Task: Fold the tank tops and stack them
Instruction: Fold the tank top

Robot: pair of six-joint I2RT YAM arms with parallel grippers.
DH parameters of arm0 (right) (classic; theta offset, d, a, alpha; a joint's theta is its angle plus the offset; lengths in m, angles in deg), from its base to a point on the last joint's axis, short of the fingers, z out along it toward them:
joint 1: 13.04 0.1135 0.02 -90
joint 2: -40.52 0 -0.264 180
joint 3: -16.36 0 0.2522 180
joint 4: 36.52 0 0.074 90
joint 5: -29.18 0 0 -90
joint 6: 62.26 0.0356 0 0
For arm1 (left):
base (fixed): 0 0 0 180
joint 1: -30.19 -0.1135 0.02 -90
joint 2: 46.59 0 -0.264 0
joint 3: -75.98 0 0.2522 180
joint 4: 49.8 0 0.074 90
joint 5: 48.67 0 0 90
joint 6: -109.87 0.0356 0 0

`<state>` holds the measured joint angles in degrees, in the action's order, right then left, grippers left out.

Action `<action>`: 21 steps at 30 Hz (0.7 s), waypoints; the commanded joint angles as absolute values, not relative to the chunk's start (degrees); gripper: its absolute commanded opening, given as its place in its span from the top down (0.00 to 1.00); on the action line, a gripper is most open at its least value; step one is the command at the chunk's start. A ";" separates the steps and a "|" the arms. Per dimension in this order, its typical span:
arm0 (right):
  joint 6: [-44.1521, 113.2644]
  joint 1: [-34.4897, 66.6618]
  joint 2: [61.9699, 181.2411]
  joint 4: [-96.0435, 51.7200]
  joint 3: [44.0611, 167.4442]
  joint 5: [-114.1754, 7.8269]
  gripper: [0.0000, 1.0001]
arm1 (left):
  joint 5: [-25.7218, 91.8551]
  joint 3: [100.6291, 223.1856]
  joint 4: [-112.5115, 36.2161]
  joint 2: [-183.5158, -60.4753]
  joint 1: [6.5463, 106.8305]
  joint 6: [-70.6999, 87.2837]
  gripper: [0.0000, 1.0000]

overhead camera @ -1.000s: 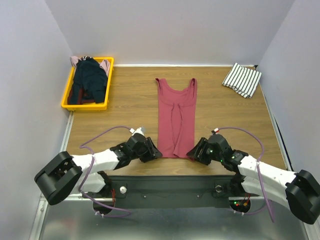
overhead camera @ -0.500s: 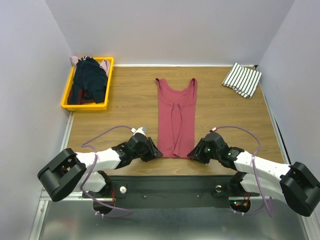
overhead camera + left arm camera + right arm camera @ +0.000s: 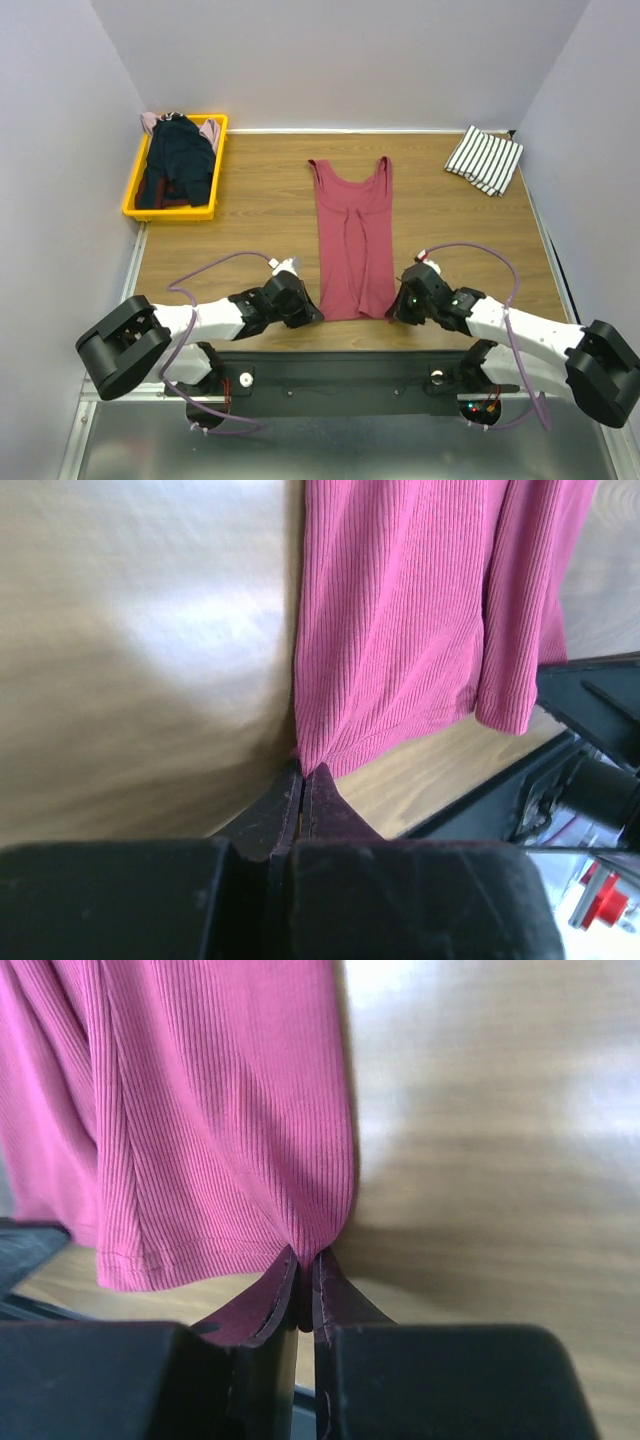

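A dark red tank top [image 3: 352, 240] lies lengthwise on the wooden table [image 3: 250, 235], neck to the far side and hem toward me. At the hem's left corner my left gripper [image 3: 313, 313] is shut, pinching the ribbed cloth [image 3: 390, 650] at its tips [image 3: 304, 773]. My right gripper [image 3: 393, 312] is shut on the hem's right corner, with cloth [image 3: 220, 1130] bunched between its jaws [image 3: 305, 1260]. A folded white tank top with black stripes [image 3: 484, 159] rests at the far right. Dark navy and pale pink tops [image 3: 176, 160] fill the yellow bin.
The yellow bin [image 3: 130, 205] stands at the table's far left. Grey walls close in the back and both sides. A black mounting rail [image 3: 340, 375] runs along the near edge under the arm bases.
Both grippers have closed on the hem corners of the dark red top. The hem has stayed about as wide and the arms have barely shifted.
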<state>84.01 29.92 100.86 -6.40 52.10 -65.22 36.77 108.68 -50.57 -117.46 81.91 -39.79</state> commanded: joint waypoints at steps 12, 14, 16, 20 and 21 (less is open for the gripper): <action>104.89 62.27 97.11 16.52 56.99 -81.80 1.00 | 47.30 107.76 -34.30 -104.17 99.70 -56.93 1.00; 105.00 63.42 97.91 18.10 59.11 -83.22 1.00 | 48.44 108.37 -31.75 -101.62 100.93 -57.65 1.00; 104.30 63.42 98.09 18.72 61.92 -85.33 1.00 | 49.58 109.16 -30.60 -100.56 100.85 -57.39 1.00; 102.28 62.81 99.23 21.45 67.11 -93.50 0.96 | 53.45 113.29 -28.13 -100.64 100.50 -55.11 1.00; 100.71 62.37 99.76 21.45 68.08 -94.12 0.95 | 53.37 113.99 -28.22 -100.90 99.28 -54.40 1.00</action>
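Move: The tank top lies lengthwise, a hem corner already pinched in each hand; its middle is about 27 cm ahead of both, some 9 cm to the left hand's right and 8 cm to the right hand's left. The near table edge, where the hem is taken, runs roughly 10 cm straight behind each hand, and all this is a centimetre or two below them. The striped top sits about 57 cm ahead of the right hand and 31 cm to its right, about level with it in height. The tank top is dragged by its hem along the table, as both hands, keeping their pinch on the corners, pull straight back together towards the near table edge, about 8 cm with the left and 10 cm with the right. Near the edge both lift roughly 3 cm, the right easing forward a couple of centimetres as it rises; its wrist turns some 10 degrees counter-clockwise. ##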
